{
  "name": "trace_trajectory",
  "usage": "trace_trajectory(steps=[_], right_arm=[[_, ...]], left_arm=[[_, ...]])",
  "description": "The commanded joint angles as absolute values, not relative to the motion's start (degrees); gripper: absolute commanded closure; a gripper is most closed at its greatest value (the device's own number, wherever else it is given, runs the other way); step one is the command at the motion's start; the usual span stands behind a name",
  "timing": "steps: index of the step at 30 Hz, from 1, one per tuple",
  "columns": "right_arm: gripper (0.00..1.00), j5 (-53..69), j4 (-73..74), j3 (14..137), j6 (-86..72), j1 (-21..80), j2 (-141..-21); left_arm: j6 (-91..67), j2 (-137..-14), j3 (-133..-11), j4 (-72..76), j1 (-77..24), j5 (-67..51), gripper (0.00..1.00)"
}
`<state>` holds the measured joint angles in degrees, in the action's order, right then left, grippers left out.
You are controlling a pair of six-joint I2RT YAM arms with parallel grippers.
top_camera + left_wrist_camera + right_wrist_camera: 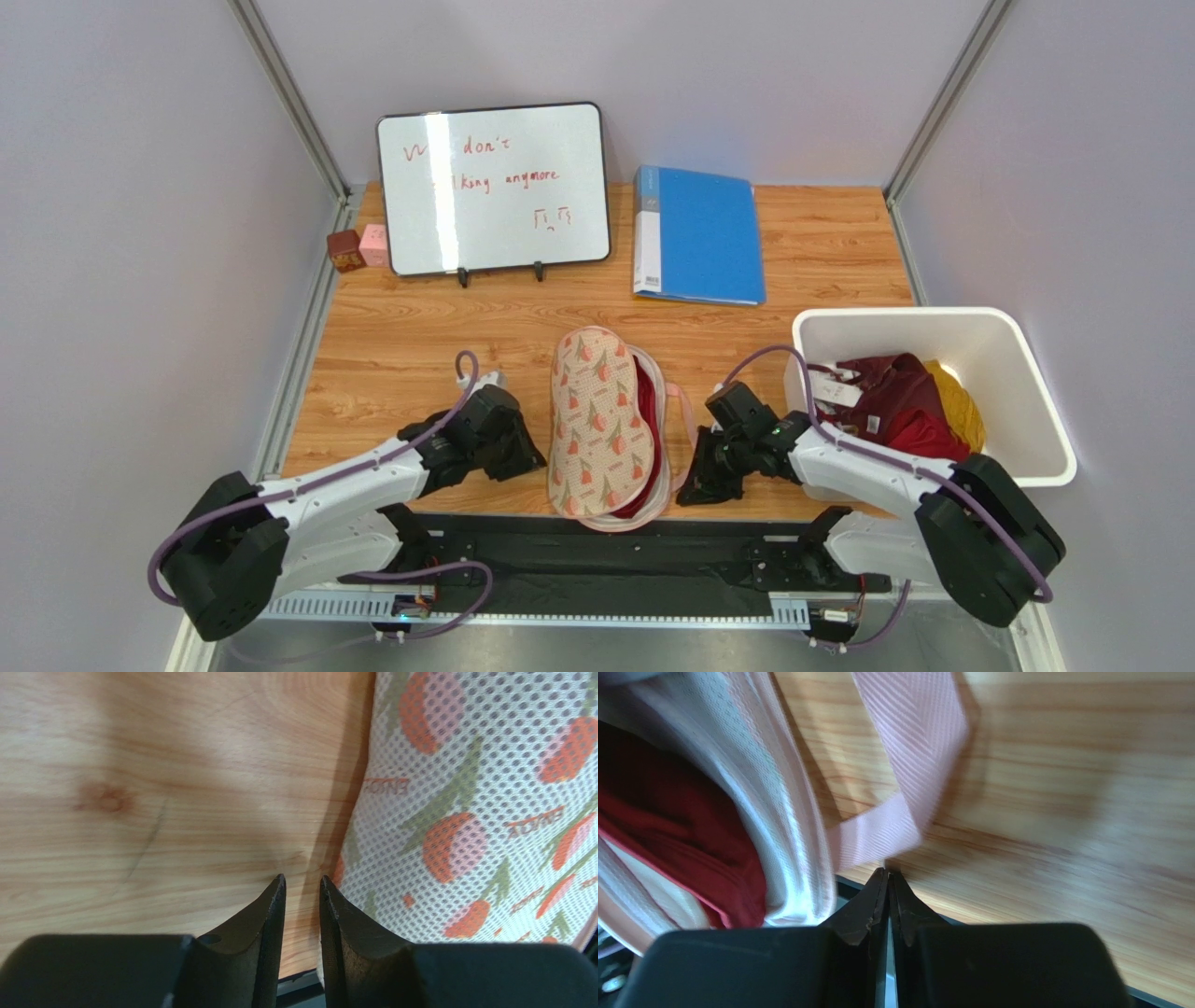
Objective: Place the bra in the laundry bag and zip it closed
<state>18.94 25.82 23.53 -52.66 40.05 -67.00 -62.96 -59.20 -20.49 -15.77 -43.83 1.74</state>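
Note:
The laundry bag [596, 420] lies lengthwise mid-table, its leaf-print flap on top and its right side gaping. The dark red bra [651, 409] shows inside that gap, and again against the pale lining [784, 805] as red cloth [682, 826]. My left gripper [533, 455] sits low at the bag's left edge. Its fingers [302, 878] stand a narrow gap apart over bare wood, the mesh [477, 812] just to their right. My right gripper [694, 487] is at the bag's right side. Its tips [888, 873] are pressed together on the lower edge of the bag's pink ribbon loop [910, 756].
A white bin [1031, 399] holding red and yellow clothes [905, 399] stands to the right, close to the right arm. At the back are a whiteboard [491, 189], a blue folder [697, 234] and two small blocks [358, 248]. A black rail [603, 546] runs along the near edge.

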Motion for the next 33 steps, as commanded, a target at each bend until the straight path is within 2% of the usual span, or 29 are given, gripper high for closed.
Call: trace_trajectory(steps=[1, 4, 9, 14, 16, 19, 20, 21, 23, 25, 28, 33], right_arm=[[0.94, 21.35, 15.13, 22.85, -58.44, 40.43, -72.24], [0.95, 20.48, 13.71, 24.87, -58.89, 40.26, -75.58], [0.96, 18.02, 15.46, 31.01, -52.93, 32.71, -80.31], [0.94, 15.91, 23.27, 51.65, -40.01, 27.51, -93.84], [0.94, 15.82, 26.00, 62.76, -35.78, 27.42, -101.98], [0.92, 12.51, 31.89, 72.57, -32.61, 27.51, -109.13], [0.91, 10.65, 34.60, 76.95, -32.26, 27.51, -110.03], [0.90, 9.33, 35.59, 78.47, -31.82, 27.34, -110.47], [0.86, 6.61, 39.18, 81.46, -30.15, 27.51, -109.87], [0.82, 5.63, 39.73, 80.08, -29.45, 27.42, -107.51], [0.74, 5.01, 39.81, 73.41, -29.09, 27.86, -100.13], [0.51, 4.22, 40.60, 57.87, -28.83, 33.56, -82.75]], left_arm=[[-64.07, -62.22, -19.25, -9.94, -44.47, 0.35, 0.69], [-65.04, -63.10, -19.86, -8.44, -47.44, 0.44, 0.70], [-70.20, -62.85, -21.44, -13.08, -54.04, 6.40, 0.69], [-78.83, -55.48, -19.34, -22.57, -58.36, 12.48, 0.66], [-78.75, -52.05, -18.11, -24.94, -58.36, 11.78, 0.70], [-74.73, -46.52, -19.94, -30.99, -58.36, 11.86, 0.69], [-74.10, -44.93, -20.82, -32.85, -58.36, 13.34, 0.66], [-72.87, -43.43, -22.57, -34.18, -58.27, 14.14, 0.55], [-68.50, -39.82, -24.86, -38.21, -56.52, 15.03, 0.44], [-67.16, -38.07, -28.38, -42.25, -51.63, 14.68, 0.38], [-60.57, -36.39, -30.84, -41.92, -44.59, 9.77, 0.37], [-50.48, -38.14, -36.02, -41.66, -35.44, 6.43, 0.37]])
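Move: The laundry bag lies lengthwise between the hands, open side to the right. Its middle is about 12 cm left and 12 cm ahead of the right fingers, at about their height, and about 12 cm right and 7 cm ahead of the left fingers. From the right hand, the pink strap loop lies around 9 cm straight ahead, and the red bra showing in the opening is 6 cm left and 11 cm ahead. The laundry bag is swung counter-clockwise flat on the table between both hands: the right, fingers shut and low, sweeps forward some 26 cm along its strap side, edging left, while the left presses right against its near left side, then draws back. Both then rise clear and open, the left going up about 10 cm and leftward, the right back a little and rightward. ##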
